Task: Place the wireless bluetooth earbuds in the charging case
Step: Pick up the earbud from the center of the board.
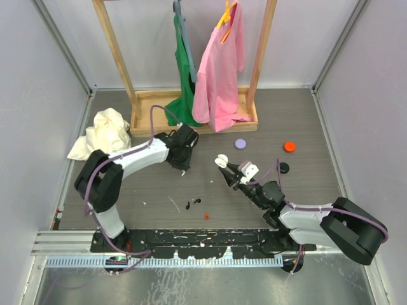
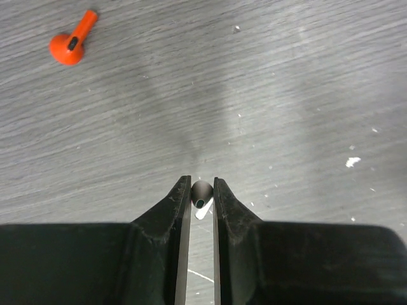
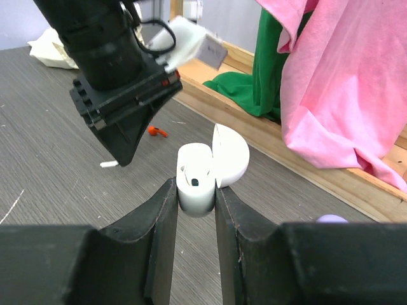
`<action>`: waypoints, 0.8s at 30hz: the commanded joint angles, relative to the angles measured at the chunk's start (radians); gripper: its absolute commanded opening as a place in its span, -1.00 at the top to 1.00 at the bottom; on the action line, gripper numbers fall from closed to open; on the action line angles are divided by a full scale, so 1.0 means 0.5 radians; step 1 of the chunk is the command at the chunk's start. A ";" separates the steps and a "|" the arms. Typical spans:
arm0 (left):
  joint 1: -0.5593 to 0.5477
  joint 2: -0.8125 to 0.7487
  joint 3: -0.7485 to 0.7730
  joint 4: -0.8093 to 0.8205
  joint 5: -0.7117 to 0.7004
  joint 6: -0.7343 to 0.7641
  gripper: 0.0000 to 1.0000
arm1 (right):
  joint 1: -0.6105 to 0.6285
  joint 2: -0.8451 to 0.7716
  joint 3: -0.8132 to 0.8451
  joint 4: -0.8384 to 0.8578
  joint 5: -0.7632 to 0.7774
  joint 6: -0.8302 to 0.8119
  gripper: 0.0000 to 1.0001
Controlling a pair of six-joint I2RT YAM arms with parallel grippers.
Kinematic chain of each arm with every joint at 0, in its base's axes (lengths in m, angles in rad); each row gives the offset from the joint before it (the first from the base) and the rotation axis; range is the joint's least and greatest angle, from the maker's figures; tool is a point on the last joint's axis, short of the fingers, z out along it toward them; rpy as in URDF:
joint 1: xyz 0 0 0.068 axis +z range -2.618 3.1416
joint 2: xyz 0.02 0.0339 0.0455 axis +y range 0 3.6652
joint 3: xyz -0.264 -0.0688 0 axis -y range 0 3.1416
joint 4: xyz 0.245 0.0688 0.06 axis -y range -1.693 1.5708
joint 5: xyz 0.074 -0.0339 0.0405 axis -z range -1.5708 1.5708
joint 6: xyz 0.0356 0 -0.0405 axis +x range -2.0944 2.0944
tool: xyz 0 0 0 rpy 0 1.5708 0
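Note:
My left gripper (image 2: 202,182) is shut on a white earbud (image 2: 202,190), whose head is pinched between the fingertips just above the grey table. In the top view this gripper (image 1: 183,166) points down at mid-table. An orange earbud (image 2: 71,43) lies on the table beyond it and shows again past the left fingers (image 3: 156,131). To the right, my right gripper (image 3: 195,190) is shut on the white charging case (image 3: 194,171). The case's lid (image 3: 230,155) stands open and its sockets face the camera. In the top view the case (image 1: 221,161) is a short way right of the left gripper.
A wooden clothes rack (image 1: 191,121) with a pink shirt (image 1: 222,70) and a green garment (image 1: 184,95) stands at the back. A crumpled white cloth (image 1: 105,130) lies at left. A purple cap (image 1: 240,143), an orange cap (image 1: 289,147), a black cap (image 1: 283,168) and small dark bits (image 1: 193,203) lie about.

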 commanded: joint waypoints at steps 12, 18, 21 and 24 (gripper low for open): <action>0.007 -0.970 -0.528 0.852 0.129 -0.073 0.83 | 0.010 -0.094 0.024 0.200 -0.185 0.000 0.98; -0.001 -1.298 -0.796 1.332 0.287 -0.090 0.83 | 0.011 -0.090 0.021 0.240 -0.233 0.032 0.98; -0.011 -1.399 -0.897 1.570 0.345 -0.107 0.83 | 0.010 -0.086 0.021 0.264 -0.256 0.051 0.98; -0.032 -1.443 -0.980 1.782 0.408 -0.113 0.83 | 0.008 -0.088 0.020 0.274 -0.260 0.062 0.98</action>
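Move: The white earbud is already between the left fingers, just above the board. The open white case, held in the right gripper, lies about 13 cm to the left hand's right, 5 cm back and some 12 cm higher. The orange earbud lies about 7 cm ahead of the left hand and 3 cm to its left. The purple disc is roughly 10 cm ahead and 19 cm right. From the right hand, the white earbud is about 13 cm left, 5 cm ahead and 12 cm below. Bring the left gripper straight up off the board by about 16 cm, keeping its pinch on the white earbud and easing a little right and back towards the case in the later part. Meanwhile swing the fingers some 50 degrees from pointing down to forward and right. Keep the case gripped in the right hand and ease it about 3 cm up, back and left. ##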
